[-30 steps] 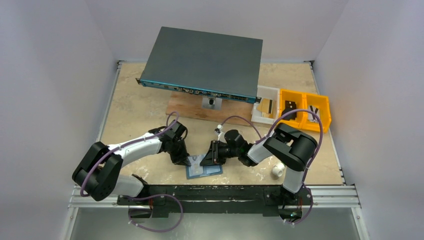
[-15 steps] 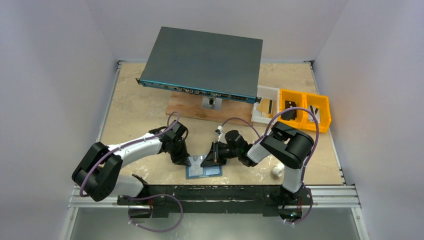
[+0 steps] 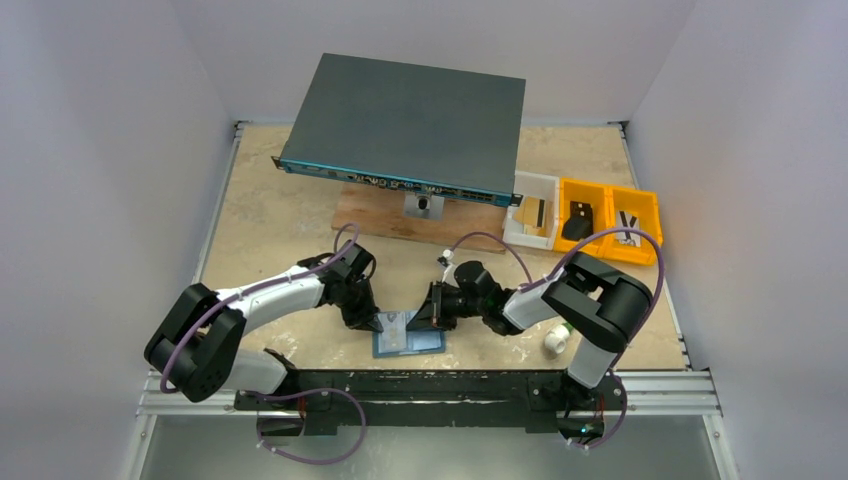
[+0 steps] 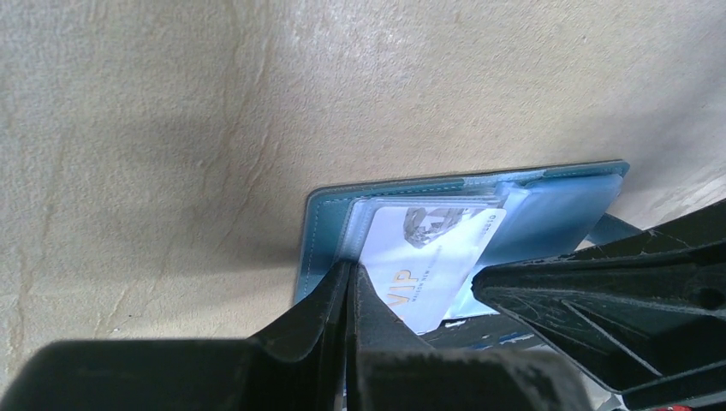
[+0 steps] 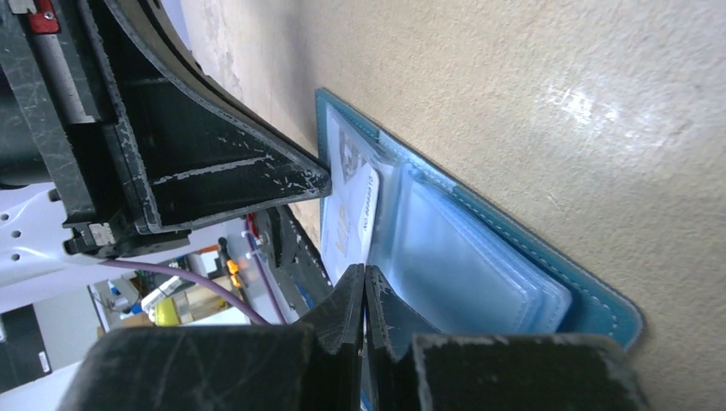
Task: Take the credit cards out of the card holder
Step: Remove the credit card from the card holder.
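Observation:
The steel-blue card holder (image 3: 410, 341) lies open flat near the table's front edge, its clear sleeves (image 5: 462, 265) facing up. A white credit card (image 4: 428, 257) with gold "VIP" lettering sticks out of a sleeve at a slant. My left gripper (image 3: 379, 323) is shut, its tips pressing down at the card's left edge (image 4: 321, 231). From the right, my right gripper (image 3: 416, 322) comes in low along the table. Its jaws are shut at the seam between card (image 5: 347, 218) and sleeves, and the card's edge runs in between them.
A large dark grey box (image 3: 410, 120) rests on a wooden board (image 3: 380, 222) behind the arms. A white bin (image 3: 533, 208) and two yellow bins (image 3: 610, 218) stand at the right. A small white object (image 3: 555, 342) lies by the right arm. The table's front rail (image 3: 430, 382) runs just below the holder.
My right gripper's jaws have closed at the card's edge, and that arm's elbow has swung out to the right. The left arm and the holder have stayed put.

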Controlling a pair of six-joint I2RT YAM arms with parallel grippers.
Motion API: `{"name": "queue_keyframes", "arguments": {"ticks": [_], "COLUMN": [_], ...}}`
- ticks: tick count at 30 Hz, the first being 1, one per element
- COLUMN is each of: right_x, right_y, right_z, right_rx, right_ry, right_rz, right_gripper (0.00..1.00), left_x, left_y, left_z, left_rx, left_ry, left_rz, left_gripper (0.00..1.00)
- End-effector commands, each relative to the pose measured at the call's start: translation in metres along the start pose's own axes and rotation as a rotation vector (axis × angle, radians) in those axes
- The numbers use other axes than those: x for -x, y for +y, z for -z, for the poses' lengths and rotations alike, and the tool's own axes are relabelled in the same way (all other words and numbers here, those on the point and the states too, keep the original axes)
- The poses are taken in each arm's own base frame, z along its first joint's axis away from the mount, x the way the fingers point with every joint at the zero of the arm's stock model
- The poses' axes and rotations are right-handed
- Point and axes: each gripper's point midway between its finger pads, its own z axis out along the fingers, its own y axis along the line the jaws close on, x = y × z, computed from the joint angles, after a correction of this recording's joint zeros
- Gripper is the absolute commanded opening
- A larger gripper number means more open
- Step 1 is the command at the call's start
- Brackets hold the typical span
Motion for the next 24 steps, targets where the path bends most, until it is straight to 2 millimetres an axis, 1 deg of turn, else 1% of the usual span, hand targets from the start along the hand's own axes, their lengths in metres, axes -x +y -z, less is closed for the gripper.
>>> {"name": "queue_keyframes", "arguments": {"ticks": [1,5,9,10,17,24], "right_x": [0.003,-0.001,-0.005,-0.007,-0.013,-0.014], "right_y": [-0.008,-0.002,0.012,0.015,0.015,0.016], "right_z": [0.003,-0.002,-0.001,0.000,-0.003,-0.005], "right_rx": [-0.042,0.004,0.099,0.120,0.172,0.187], "right_ry": [-0.029,0.006,0.028,0.035,0.066,0.076], "right_rz": [0.025,0.035,0.020,0.014,-0.026,-0.039], "right_gripper": [0.00,0.00,0.20,0.23,0.22,0.19], "left_x": [-0.002,-0.002,-0.004,-0.005,-0.007,-0.007], "left_y": [0.058,0.052,0.053,0.053,0.052,0.051], "left_z": [-0.015,-0.017,-0.018,-0.019,-0.020,-0.021], "left_rx": [0.223,0.187,0.190,0.190,0.181,0.176], "left_ry": [-0.028,-0.020,-0.011,-0.009,0.000,0.004], "left_rz": [-0.006,-0.015,-0.011,-0.007,-0.002,-0.002], "left_gripper": [0.00,0.00,0.00,0.00,0.00,0.00]}}
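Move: Just off the VIP card's free right edge, the right hand has the card's middle about 3 cm to its left, 1 cm back and 1 cm below. The card holder is centred about 2 cm back and level sideways, and its clear right pocket lies 3 cm to the right and 2 cm back, both slightly below. The left hand rests at the sleeve's left edge, the card about 3 cm to its right, 1 cm back and 1 cm below. Dipping about half a centimetre with its fingers still shut, the right hand opens them to roughly a fifth, then slides about 1.5 cm back and 1 cm left to bring them around the card's free right edge. Its left-pointing fingers tip up about 7 degrees. The left hand stays put, shut fingertips still resting on the sleeve's left edge. ##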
